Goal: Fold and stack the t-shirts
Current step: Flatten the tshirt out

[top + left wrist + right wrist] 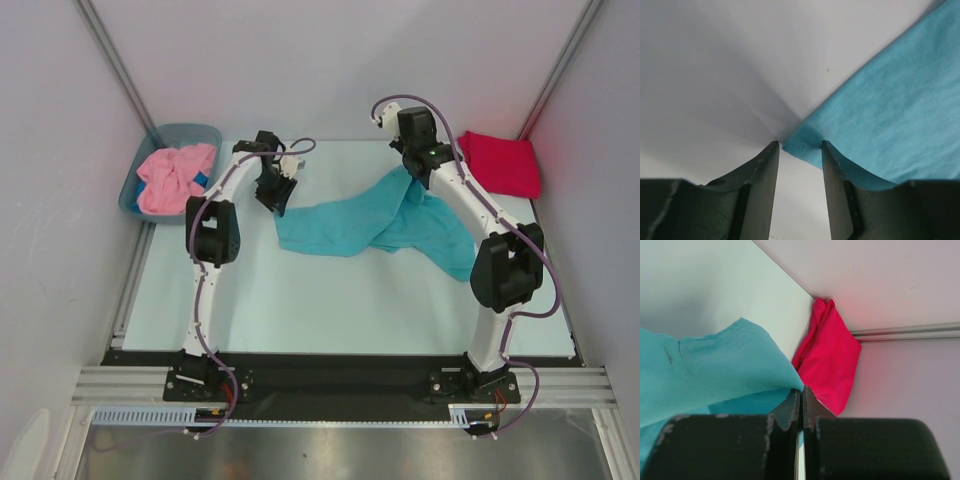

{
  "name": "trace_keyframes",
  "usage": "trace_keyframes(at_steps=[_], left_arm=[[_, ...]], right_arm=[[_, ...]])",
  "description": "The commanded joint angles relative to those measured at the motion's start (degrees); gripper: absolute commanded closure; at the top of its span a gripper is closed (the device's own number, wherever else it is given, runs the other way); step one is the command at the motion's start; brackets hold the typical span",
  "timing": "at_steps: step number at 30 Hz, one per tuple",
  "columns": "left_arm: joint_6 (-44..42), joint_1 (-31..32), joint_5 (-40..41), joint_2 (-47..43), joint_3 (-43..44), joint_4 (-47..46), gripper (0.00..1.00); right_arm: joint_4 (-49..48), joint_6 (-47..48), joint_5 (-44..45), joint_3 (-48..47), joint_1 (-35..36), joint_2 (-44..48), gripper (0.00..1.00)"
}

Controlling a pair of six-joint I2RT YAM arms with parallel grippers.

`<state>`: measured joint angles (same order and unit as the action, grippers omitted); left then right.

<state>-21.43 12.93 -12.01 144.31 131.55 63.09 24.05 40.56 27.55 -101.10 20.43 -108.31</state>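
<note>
A turquoise t-shirt (pixel 350 228) lies crumpled across the middle of the table. Its right part is lifted, with my right gripper (pixel 413 172) shut on a bunched edge of it (pixel 715 365). In the right wrist view the right gripper's (pixel 801 390) jaws are pressed together on the cloth. My left gripper (pixel 275 200) is down at the shirt's left corner. Seen from the left wrist, the left gripper (pixel 800 145) has its jaws apart, and the corner of the turquoise cloth (pixel 890 100) reaches in at their tips. A crimson red t-shirt (pixel 500 162) lies folded at the back right. A pink t-shirt (pixel 172 175) sits bunched in the tub.
The grey-blue plastic tub (pixel 185 130) stands off the table's back left corner. White enclosure walls close in the back and both sides. The red t-shirt (pixel 832 360) lies against the right wall. The pale table (pixel 330 300) runs bare toward the arm bases.
</note>
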Motion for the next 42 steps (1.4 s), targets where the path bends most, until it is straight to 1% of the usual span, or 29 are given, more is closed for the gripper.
trace_keyframes(at_steps=[1,4,6,8,9,12,17,19,20,25,28,31,33,37,38,39,40,41,42], left_arm=[[1.7,-0.2,-3.4,-3.1,-1.4,1.9,0.55],[1.9,-0.2,-4.1,-3.1,-1.6,1.8,0.55],[2.1,-0.2,-4.3,-3.2,-1.6,1.7,0.58],[2.0,-0.2,-4.3,-3.2,-1.6,1.6,0.64],[2.0,-0.2,-4.2,-3.2,-1.6,1.5,0.72],[2.0,-0.1,-3.9,-2.9,-1.6,1.4,0.81],[2.1,-0.2,-3.6,-2.9,-1.7,1.2,0.82],[2.0,-0.1,-3.6,-3.0,-1.9,1.1,0.88],[1.9,-0.2,-2.9,-2.9,-1.9,1.0,0.99],[1.7,-0.2,-1.4,-4.3,-2.6,0.1,1.0],[1.2,-0.3,2.4,-7.2,-4.5,-3.0,1.0],[-1.2,-0.6,7.3,-12.4,-3.3,-4.2,1.0],[-3.0,-1.1,10.7,-17.6,-1.9,-5.2,1.0],[-5.9,-2.6,11.8,-28.4,-1.5,-9.9,1.0],[-6.9,-2.8,13.4,-30.1,-1.7,-10.9,1.0],[-8.2,-2.8,14.5,-33.6,-2.7,-13.4,1.0],[-10.5,-2.9,16.9,-35.0,-3.3,-14.6,1.0],[-11.6,-2.9,17.9,-36.1,-3.6,-15.6,1.0],[-12.7,-2.9,18.7,-37.1,-3.6,-16.8,1.0]], right_arm=[[-2.8,0.0,1.4,-0.3,0.4,2.0,1.0],[-2.8,-0.1,1.4,-0.3,0.4,2.0,1.0],[-2.7,-0.2,1.4,-0.2,0.5,1.9,1.0],[-2.7,-0.1,1.4,-0.1,0.8,1.9,1.0],[-2.7,0.0,1.4,-0.1,0.8,1.9,1.0],[-2.7,-0.1,1.3,-0.2,0.9,1.9,1.0],[-2.8,-0.2,1.2,-0.1,1.0,1.6,1.0],[-2.7,-0.1,1.3,-0.1,1.0,1.5,1.0],[-2.7,-0.1,1.2,-0.1,1.0,1.5,1.0],[-2.4,-0.3,1.2,0.0,1.2,1.4,1.0],[-2.4,-0.2,1.4,0.5,1.2,1.4,1.0],[-2.4,-0.4,1.4,2.0,1.0,1.6,1.0],[-2.4,-0.7,1.3,3.1,1.1,1.6,1.0],[-1.2,-2.4,0.4,7.2,1.5,1.5,1.0],[-0.2,-2.8,-1.1,7.8,1.6,1.5,1.0],[0.8,-3.4,-2.3,8.2,1.9,1.5,0.96],[5.5,-3.8,-4.2,8.2,2.4,1.3,0.93],[7.7,-3.8,-8.5,7.9,2.7,1.0,0.82],[8.8,-4.3,-9.9,7.8,3.0,0.4,0.6]])
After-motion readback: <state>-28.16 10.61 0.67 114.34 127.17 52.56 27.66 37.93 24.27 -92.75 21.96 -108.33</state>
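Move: The left fingers stand part-open around the turquoise t-shirt's left corner, about 1 cm back from the hand point and 1 cm below. The left half of the t-shirt lies some 12 cm to the right and 5 cm back; the pink t-shirt in the bin is about 22 cm to the left and 7 cm ahead. The right hand keeps a fold of the turquoise t-shirt raised; the right half lies roughly 24 cm below, 10 cm back and 5 cm right, the red t-shirt about 18 cm right and 10 cm ahead, as low. Back by barely 1 cm, the left hand eases onto the turquoise t-shirt's corner and shuts on it, then sweeps it up about 26 cm, veering left and a little forward as the fingers tip up some 40 degrees towards forward. Late on, the right hand sinks about 7 cm and backs off slightly towards the table, its fingers starting to open on the fold. ##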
